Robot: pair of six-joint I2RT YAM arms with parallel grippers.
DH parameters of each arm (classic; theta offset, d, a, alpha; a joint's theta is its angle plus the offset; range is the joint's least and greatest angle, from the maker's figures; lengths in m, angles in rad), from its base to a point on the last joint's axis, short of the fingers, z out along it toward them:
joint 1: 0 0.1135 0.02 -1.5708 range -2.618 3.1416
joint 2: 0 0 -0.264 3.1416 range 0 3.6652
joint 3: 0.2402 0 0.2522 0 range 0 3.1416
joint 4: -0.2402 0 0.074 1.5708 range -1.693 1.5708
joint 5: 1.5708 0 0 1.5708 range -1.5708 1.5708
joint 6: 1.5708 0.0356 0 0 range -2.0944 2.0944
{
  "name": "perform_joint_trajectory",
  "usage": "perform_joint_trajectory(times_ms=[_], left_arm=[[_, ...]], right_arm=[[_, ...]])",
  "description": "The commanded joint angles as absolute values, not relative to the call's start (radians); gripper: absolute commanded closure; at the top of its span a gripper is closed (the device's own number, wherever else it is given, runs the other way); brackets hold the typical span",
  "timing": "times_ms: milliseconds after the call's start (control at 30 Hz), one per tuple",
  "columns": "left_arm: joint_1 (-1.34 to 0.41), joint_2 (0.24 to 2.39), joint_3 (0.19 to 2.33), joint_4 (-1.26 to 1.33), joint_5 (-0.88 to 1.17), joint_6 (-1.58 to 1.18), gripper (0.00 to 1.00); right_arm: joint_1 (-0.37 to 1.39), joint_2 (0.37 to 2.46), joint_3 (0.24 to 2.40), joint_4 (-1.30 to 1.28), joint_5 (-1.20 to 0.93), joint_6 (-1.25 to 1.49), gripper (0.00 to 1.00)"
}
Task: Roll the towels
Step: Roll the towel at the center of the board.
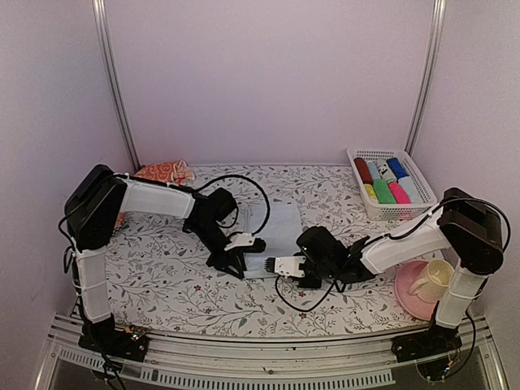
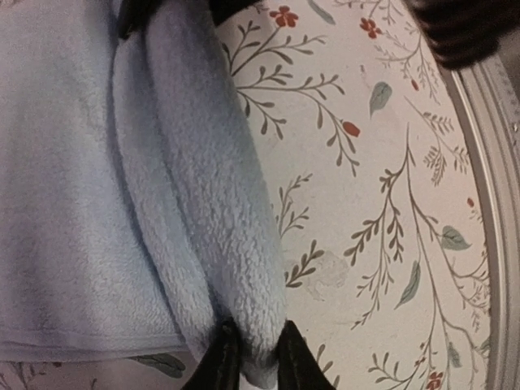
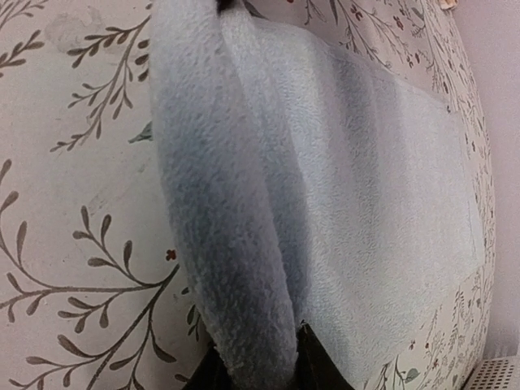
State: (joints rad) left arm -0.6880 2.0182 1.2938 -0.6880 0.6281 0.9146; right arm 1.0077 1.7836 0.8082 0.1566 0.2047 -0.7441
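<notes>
The light blue towel (image 1: pixel 280 226) lies flat mid-table, its near edge turned up into a thick roll (image 2: pixel 203 203) (image 3: pixel 219 211). My left gripper (image 1: pixel 241 262) (image 2: pixel 253 361) holds the left end of that roll, with a dark finger pressed against each side. At the roll's other end, my right gripper (image 1: pixel 274 266) (image 3: pixel 253 366) is shut on it in the same way. The rest of the towel (image 3: pixel 382 187) spreads out flat beyond the roll. The orange-red towel (image 1: pixel 162 172) lies crumpled at the back left, behind my left arm.
A white basket (image 1: pixel 390 213) with several coloured rolls stands at the back right. Beside my right arm's base, a cream mug (image 1: pixel 435 280) rests on a pink plate (image 1: pixel 406 296). The metal rail (image 2: pixel 487 162) runs along the table's near edge.
</notes>
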Motion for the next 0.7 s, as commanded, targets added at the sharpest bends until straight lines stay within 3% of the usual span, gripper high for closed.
perform_joint_trajectory(times_ms=[0, 67, 167, 300, 667], left_arm=[[-0.668, 1.996, 1.292, -0.685, 0.624, 0.903, 0.67], [-0.661, 1.959, 1.276, -0.652, 0.622, 0.888, 0.54], [-0.658, 1.901, 1.247, -0.6, 0.613, 0.865, 0.45], [-0.657, 1.828, 1.175, -0.497, 0.604, 0.842, 0.33], [-0.66, 1.664, 0.93, -0.232, 0.563, 0.882, 0.28]], right_arm=[[1.009, 1.795, 0.868, 0.029, 0.168, -0.67, 0.82], [1.009, 1.792, 0.877, -0.002, 0.135, -0.649, 0.88], [1.009, 1.779, 0.881, -0.034, 0.09, -0.607, 0.95], [1.004, 1.773, 0.9, -0.098, 0.011, -0.541, 0.96], [0.907, 1.794, 1.019, -0.307, -0.288, -0.424, 0.95]])
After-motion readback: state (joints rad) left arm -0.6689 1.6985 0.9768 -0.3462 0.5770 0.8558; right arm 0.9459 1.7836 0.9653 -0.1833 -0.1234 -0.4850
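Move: The left hand is at the left end of the towel's near folded edge, the fold's middle about 6 cm to its right; the right hand is at the other end, with the fold's middle some 7 cm to its left. The flat part of the towel stretches out beyond the fold, its middle about 12 cm ahead of the right hand and 7 cm to that hand's left. The pink plate is some 30 cm to the right hand's right, roughly level with it. The right hand finishes closing on the right end of the towel's fold and, keeping close to the table, draws it back about 3 cm towards the base while the wrist tips some 25 degrees, bringing the fingers nearly upright. Meanwhile the left hand opens wide, lets go of the left end and rises about 4.5 cm, ending slightly to the left with its fingers tilted a little outward and forward. ##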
